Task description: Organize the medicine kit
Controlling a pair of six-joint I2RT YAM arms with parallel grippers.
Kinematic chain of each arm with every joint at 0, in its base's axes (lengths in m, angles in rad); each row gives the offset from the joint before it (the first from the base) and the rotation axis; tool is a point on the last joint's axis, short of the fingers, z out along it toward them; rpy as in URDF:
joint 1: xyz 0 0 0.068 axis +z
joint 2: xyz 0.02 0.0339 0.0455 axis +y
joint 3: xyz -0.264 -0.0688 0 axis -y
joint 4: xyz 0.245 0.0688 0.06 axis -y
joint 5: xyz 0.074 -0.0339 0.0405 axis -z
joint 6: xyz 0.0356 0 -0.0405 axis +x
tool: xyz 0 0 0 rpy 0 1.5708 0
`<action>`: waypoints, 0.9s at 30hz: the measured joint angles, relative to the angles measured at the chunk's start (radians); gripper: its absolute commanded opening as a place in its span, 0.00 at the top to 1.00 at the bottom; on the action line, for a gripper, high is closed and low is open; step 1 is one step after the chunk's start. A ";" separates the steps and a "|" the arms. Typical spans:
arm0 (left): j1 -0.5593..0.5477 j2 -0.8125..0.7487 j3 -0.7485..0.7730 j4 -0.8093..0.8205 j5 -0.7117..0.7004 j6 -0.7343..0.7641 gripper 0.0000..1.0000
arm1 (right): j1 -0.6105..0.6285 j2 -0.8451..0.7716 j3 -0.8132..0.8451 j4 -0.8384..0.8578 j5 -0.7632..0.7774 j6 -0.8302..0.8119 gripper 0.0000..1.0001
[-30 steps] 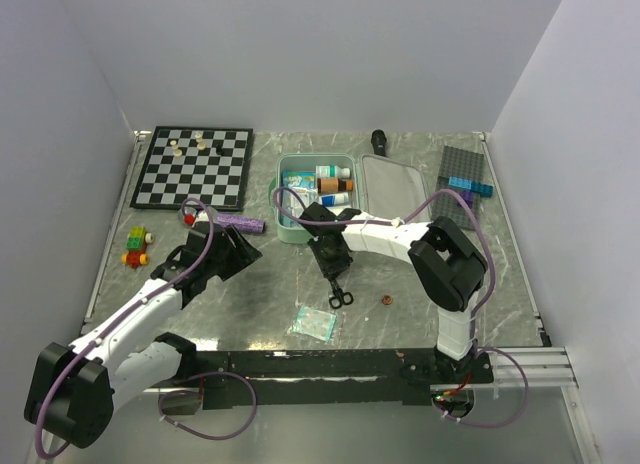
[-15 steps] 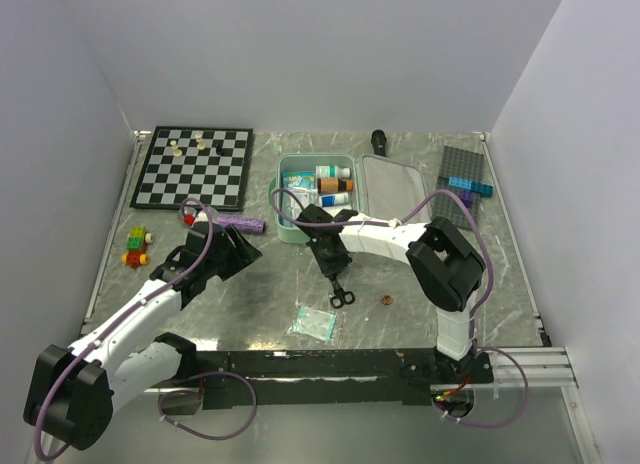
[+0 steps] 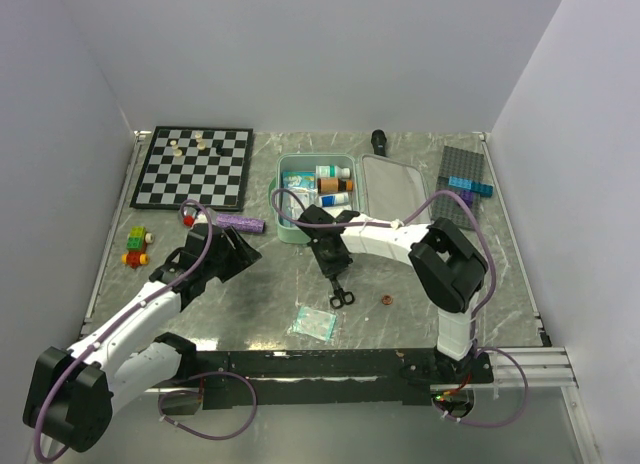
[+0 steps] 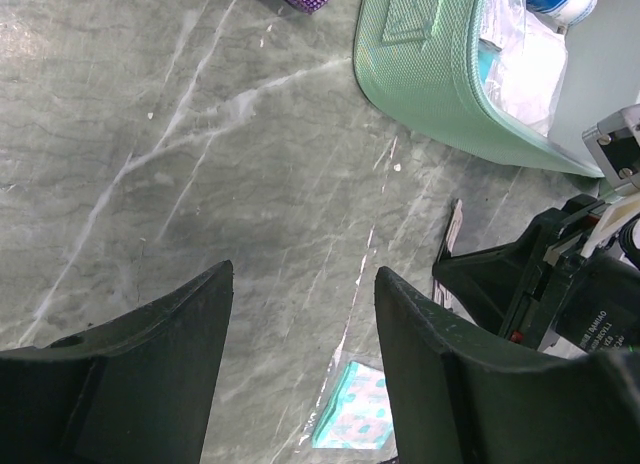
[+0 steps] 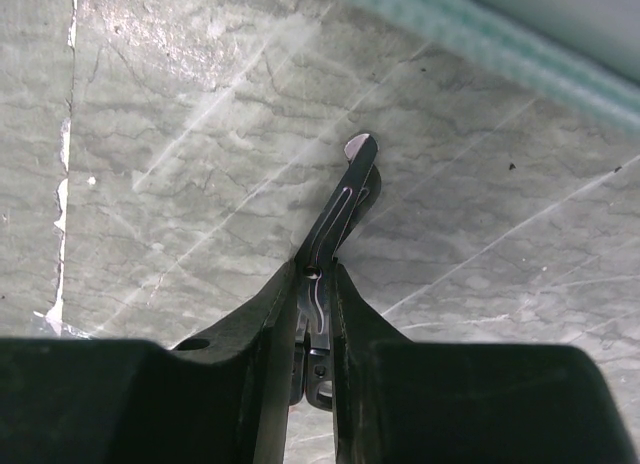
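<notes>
The medicine kit (image 3: 290, 231) lies open at the back centre: a mint-green case with bottles and packets in the left half, and its grey-lined lid (image 3: 388, 189) flat to the right. My right gripper (image 3: 333, 274) is shut on a pair of small scissors (image 3: 341, 298) just in front of the kit. In the right wrist view the blades (image 5: 345, 204) stick out past the fingertips (image 5: 317, 276) above the marble. My left gripper (image 3: 240, 249) is open and empty, left of the right one. Between its fingers (image 4: 305, 284) is bare marble, with the kit's wall (image 4: 440, 74) ahead.
A teal plaster packet (image 3: 314, 324) (image 4: 352, 421) lies near the front edge, with a small brown coin (image 3: 386, 301) to its right. A purple item (image 3: 240, 223) lies left of the kit. Also here are a chessboard (image 3: 195, 166), a brick toy (image 3: 136, 246), a grey baseplate (image 3: 462, 174) and a black cylinder (image 3: 380, 141).
My right arm has stayed in place with the scissors still held. My left arm has barely moved.
</notes>
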 measured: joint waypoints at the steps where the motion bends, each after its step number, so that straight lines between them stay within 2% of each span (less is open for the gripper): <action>1: 0.000 0.000 0.000 0.000 0.000 0.000 0.36 | 0.000 -0.002 -0.002 0.000 0.000 0.000 0.93; 15: 0.000 0.000 0.000 -0.001 0.000 0.000 0.36 | 0.005 -0.074 -0.035 -0.004 -0.003 0.011 0.94; 27: 0.000 0.001 0.000 -0.002 0.000 0.000 0.36 | 0.011 -0.134 -0.034 -0.024 0.004 0.010 1.00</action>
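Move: Scissors are already held in the right fingers, just off the table. The open medicine kit's middle is about 18 cm ahead of this hand and 3 cm to its left, with its lid some 18 cm ahead and 15 cm right. The white-green packet lies about 12 cm back and 3 cm left, the brown disc 7 cm back and 13 cm right. From the left hand the kit is roughly 17 cm ahead and 16 cm right. The right hand rises about 3.5 cm with the scissors, its fingers closing almost shut on them. ##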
